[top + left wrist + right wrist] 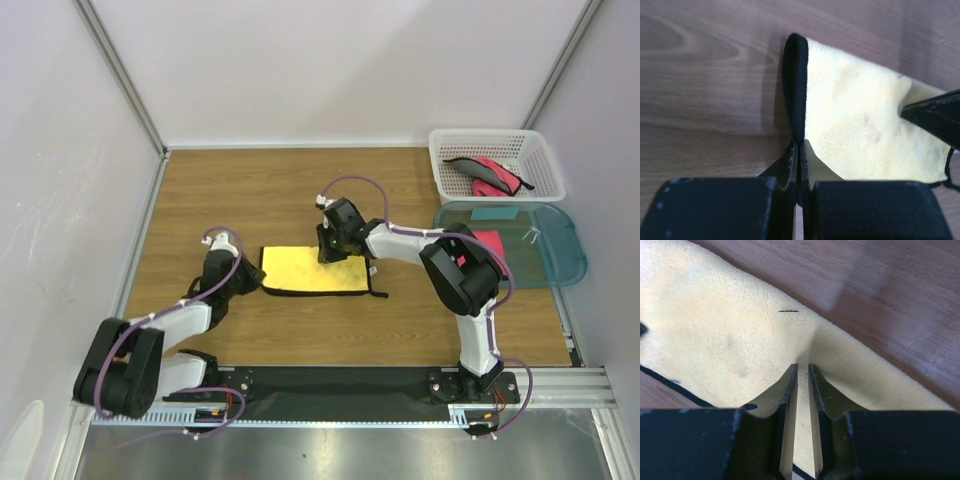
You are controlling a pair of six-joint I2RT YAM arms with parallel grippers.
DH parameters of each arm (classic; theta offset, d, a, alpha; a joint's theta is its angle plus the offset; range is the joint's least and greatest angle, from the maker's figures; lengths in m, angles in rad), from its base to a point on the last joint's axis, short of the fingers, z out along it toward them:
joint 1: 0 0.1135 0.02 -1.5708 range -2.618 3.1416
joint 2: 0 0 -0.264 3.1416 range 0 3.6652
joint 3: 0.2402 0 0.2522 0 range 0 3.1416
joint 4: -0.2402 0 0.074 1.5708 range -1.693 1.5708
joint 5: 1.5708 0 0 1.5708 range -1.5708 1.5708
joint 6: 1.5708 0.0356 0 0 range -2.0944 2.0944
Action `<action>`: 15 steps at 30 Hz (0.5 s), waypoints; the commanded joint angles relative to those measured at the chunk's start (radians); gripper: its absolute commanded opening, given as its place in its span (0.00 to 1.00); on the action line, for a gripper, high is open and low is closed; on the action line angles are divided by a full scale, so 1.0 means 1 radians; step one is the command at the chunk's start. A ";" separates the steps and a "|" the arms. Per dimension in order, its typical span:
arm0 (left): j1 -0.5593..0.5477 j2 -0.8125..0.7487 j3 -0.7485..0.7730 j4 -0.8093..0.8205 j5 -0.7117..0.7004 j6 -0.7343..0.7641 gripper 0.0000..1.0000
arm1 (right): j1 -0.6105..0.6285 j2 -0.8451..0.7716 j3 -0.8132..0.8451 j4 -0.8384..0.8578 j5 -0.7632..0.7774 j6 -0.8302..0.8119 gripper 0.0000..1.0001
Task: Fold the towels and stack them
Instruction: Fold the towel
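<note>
A yellow towel (315, 270) with black edging lies flat on the wooden table between the two arms. My left gripper (253, 277) is at its left end, jaws shut on the towel's black-edged fold (796, 90). My right gripper (333, 252) is at the far edge, nearly shut over the yellow towel (730, 335), with nothing between its fingers (790, 385). In the left wrist view the right gripper's dark finger (935, 115) rests on the yellow towel (860, 125). Pink-red towels (490, 178) lie in the white basket, and another pink one (488, 242) lies in the teal tub.
The white lattice basket (447, 170) stands at the back right. The teal translucent tub (540, 250) sits just in front of it. White walls close in the table on three sides. A black rail (330, 385) with the arm bases runs along the near edge.
</note>
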 commanded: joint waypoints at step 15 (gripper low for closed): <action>-0.178 -0.251 0.181 -0.250 -0.267 0.183 0.00 | 0.009 -0.200 -0.190 -0.062 -0.055 0.058 0.20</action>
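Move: The left gripper is already shut on the black-edged left end of the folded yellow towel, whose middle lies about 14 cm to its right and 2 cm farther out. For the right gripper, set down near the towel's far edge, the towel's right end is some 13 cm to the right and 4 cm back. The white tag is also about 13 cm right and 3 cm back, and the loose strap end about 16 cm right and 9 cm back. Lift the left gripper about 6 cm with the towel's left end still pinched, letting it sway a little left and back and tilting the fingers up some 10 degrees. Meanwhile, take the right gripper off the cloth in a low hop, back about 4 cm and to the right, rising and then dipping again, towards the towel's right end, its opening kept narrow. ##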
